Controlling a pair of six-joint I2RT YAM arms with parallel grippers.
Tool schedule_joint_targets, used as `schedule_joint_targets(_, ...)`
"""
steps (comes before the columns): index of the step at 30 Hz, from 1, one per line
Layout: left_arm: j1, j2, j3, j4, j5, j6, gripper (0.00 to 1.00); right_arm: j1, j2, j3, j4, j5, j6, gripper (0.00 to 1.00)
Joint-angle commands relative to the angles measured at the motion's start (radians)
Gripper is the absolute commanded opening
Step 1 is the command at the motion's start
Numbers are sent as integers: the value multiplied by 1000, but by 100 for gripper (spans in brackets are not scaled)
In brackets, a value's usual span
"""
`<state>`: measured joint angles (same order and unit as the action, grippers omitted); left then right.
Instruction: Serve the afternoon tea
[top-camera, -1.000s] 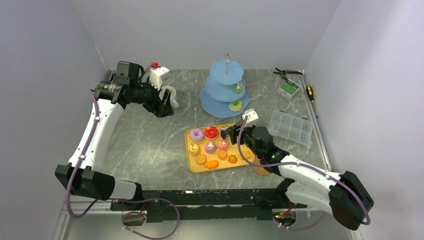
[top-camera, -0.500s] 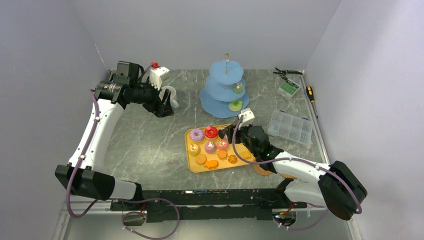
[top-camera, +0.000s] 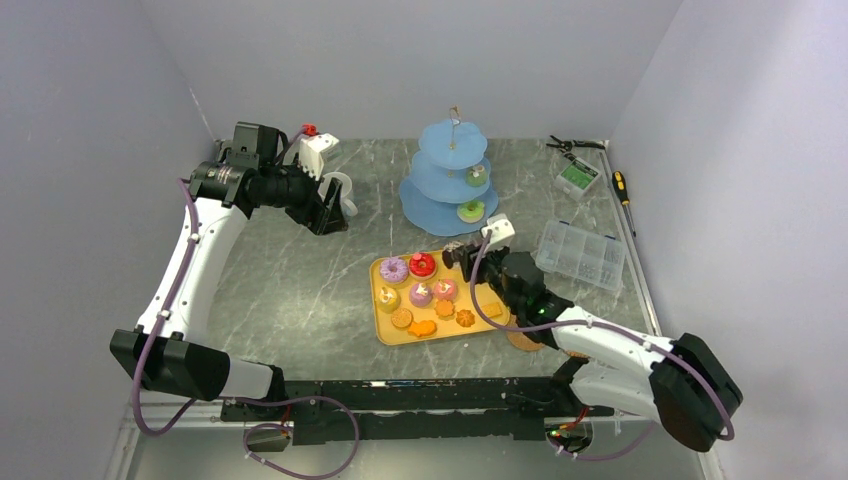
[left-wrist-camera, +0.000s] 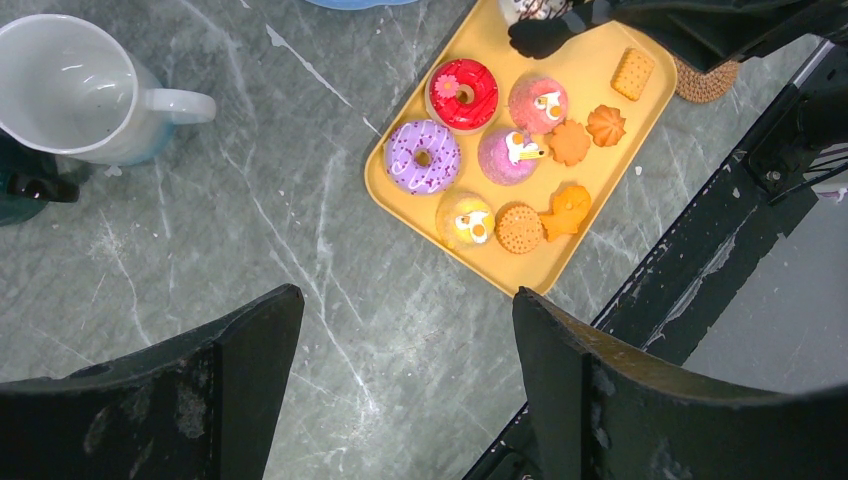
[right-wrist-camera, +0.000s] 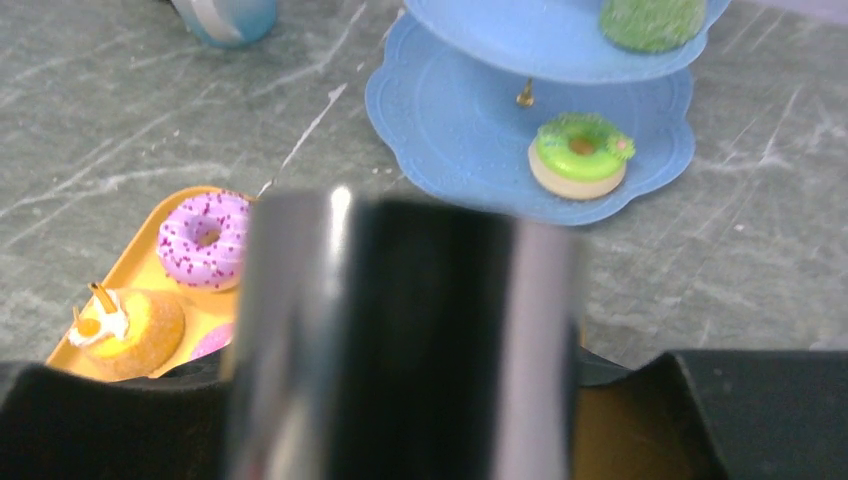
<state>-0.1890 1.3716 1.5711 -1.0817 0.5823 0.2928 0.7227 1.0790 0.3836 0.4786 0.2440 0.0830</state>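
The light-blue three-tier stand (top-camera: 450, 180) holds a green doughnut (top-camera: 470, 211) on its bottom tier and a green cupcake (top-camera: 477, 176) on the middle one. Doughnuts, cupcakes and orange biscuits (left-wrist-camera: 568, 142) lie on the yellow tray (top-camera: 388, 335). My right gripper (top-camera: 492, 270) is shut on the black tongs (right-wrist-camera: 400, 330), which fill the right wrist view. Their tips (left-wrist-camera: 540, 35) sit at the tray's far edge against a small sprinkled pastry (left-wrist-camera: 530, 8). My left gripper (left-wrist-camera: 407, 300) hangs open and holds nothing, high beside the white mug (left-wrist-camera: 70, 85) and the dark green mug (left-wrist-camera: 20, 190).
A clear compartment box (top-camera: 580, 253), a green box (top-camera: 577, 176), pliers (top-camera: 570, 145) and a screwdriver (top-camera: 622, 187) lie at the right. A cork coaster (left-wrist-camera: 705, 80) sits by the tray's near right corner. Grey walls close in the table on three sides.
The right arm has kept the tongs' tips at the tray's far edge, toward the stand, and its jaws have squeezed closer. The left arm has not moved.
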Motion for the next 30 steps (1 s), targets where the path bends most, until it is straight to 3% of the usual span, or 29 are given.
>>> schedule_joint_targets(1, 5, -13, 16, 12, 27, -2, 83, 2, -37, 92, 40, 31, -73, 48)
schedule_joint_targets(16, 5, -17, 39, -2, 20, 5, 83, -77, 319, 285, 214, -58, -128, 48)
schedule_joint_targets(30, 6, -14, 28, 5, 30, 12, 83, -98, 521, 351, 339, -41, -159, 49)
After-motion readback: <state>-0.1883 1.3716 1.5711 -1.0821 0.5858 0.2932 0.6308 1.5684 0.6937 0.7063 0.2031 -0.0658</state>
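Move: The right hand holds the tongs, whose tips have the chocolate-striped donut. From this hand the cake stand's bottom plate lies about 17 cm ahead, 5 cm left and 9 cm below. The green donut on it is roughly 15 cm ahead, 1 cm left; the red donut on the tray is 4 cm ahead, 11 cm left. From the left hand, the bottom plate is some 16 cm ahead, 28 cm right, well below. Tongs still squeezed, the right hand rises 4 cm, then sinks, reaching some 10 cm forward-left towards the stand. ##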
